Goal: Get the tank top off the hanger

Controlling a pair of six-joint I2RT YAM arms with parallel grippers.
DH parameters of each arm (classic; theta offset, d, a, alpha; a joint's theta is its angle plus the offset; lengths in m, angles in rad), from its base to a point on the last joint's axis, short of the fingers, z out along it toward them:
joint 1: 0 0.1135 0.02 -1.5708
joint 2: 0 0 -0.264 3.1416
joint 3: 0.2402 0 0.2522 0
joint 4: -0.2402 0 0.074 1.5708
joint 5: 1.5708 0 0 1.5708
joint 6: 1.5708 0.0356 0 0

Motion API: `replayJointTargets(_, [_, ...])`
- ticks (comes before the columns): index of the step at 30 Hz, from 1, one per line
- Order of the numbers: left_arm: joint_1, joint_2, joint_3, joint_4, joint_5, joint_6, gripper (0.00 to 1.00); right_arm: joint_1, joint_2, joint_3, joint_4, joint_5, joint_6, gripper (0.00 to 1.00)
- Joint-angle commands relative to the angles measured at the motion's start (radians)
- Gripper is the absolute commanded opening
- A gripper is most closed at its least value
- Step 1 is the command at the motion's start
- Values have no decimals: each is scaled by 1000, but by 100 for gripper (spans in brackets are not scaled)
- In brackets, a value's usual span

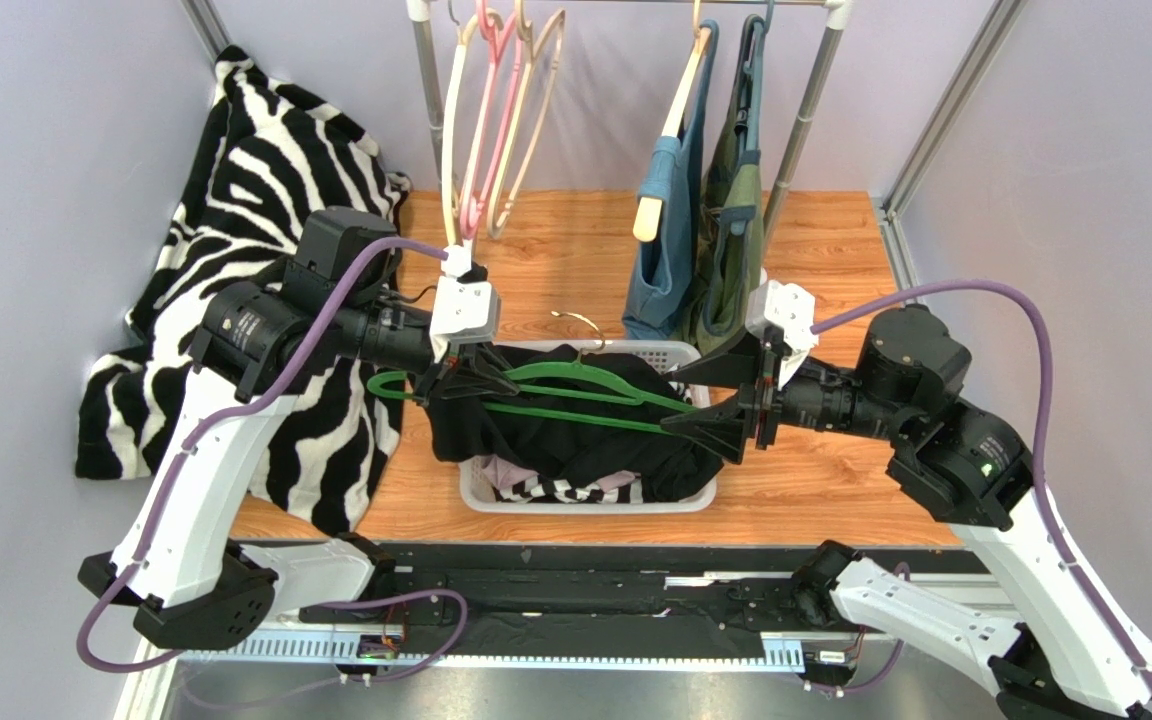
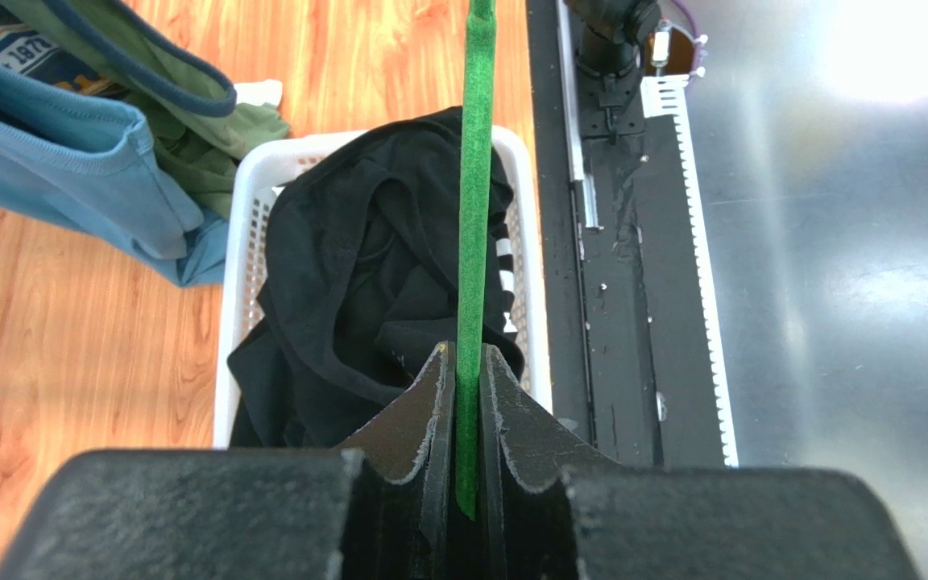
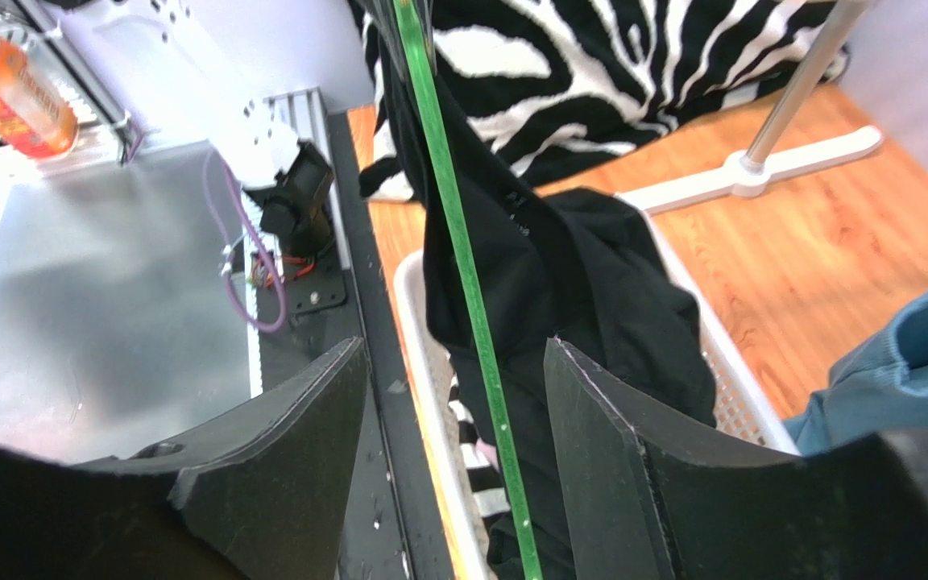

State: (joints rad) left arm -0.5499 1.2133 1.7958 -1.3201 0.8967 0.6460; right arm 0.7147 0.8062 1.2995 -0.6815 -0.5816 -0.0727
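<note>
A green hanger (image 1: 582, 393) lies level above a white basket (image 1: 687, 354). My left gripper (image 1: 447, 378) is shut on the hanger's left end, and the left wrist view shows the green bar (image 2: 475, 181) clamped between the jaws (image 2: 467, 399). The black tank top (image 1: 567, 435) still clings to the hanger near the left gripper, and the rest slumps into the basket (image 2: 245, 242). My right gripper (image 1: 680, 398) stands open at the hanger's right end. In the right wrist view the bar (image 3: 457, 242) runs untouched between the fingers (image 3: 457, 363), with black cloth (image 3: 578, 278) behind it.
A zebra-striped cloth (image 1: 267, 225) covers the table's left side. Behind the basket stands a clothes rack with pink and cream hangers (image 1: 500, 105), a blue top (image 1: 672, 225) and a green top (image 1: 732, 225). Striped garments (image 1: 597, 483) lie in the basket under the black cloth.
</note>
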Motion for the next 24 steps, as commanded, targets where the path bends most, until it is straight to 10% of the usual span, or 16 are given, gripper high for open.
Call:
replayJointTargets(1, [-10, -28, 14, 9, 68, 27, 0, 2, 2, 15, -7, -55, -29, 60])
replayJointTargets(11, [-21, -35, 42, -37, 106, 35, 0, 15, 28, -14, -81, -27, -38, 51])
replayJointTargets(24, [-21, -37, 39, 41, 79, -23, 0, 35, 30, 34, -90, 51, -19, 0])
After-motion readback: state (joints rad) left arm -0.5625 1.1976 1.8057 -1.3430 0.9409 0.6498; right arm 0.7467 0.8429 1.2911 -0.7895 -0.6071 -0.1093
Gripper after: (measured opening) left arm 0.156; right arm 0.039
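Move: My right hand's open fingers straddle the right arm of the green hanger, which lies about 3 cm below the finger point; my left hand still grips that hanger, with the part I want some 15 cm to its right, 1 cm nearer me and 3 cm lower. From my right hand, the bulk of the black tank top is roughly 8 cm left, 3 cm ahead and 19 cm down. The basket's middle is about 8 cm left, 5 cm ahead and 27 cm down. I lower my right hand about 3 cm over the hanger's right arm, tipping its fingertips down a few degrees, and then shut the fingers so they pinch the green hanger. My left hand keeps its hold on the hanger and eases back towards me, by about 2 cm at most. ##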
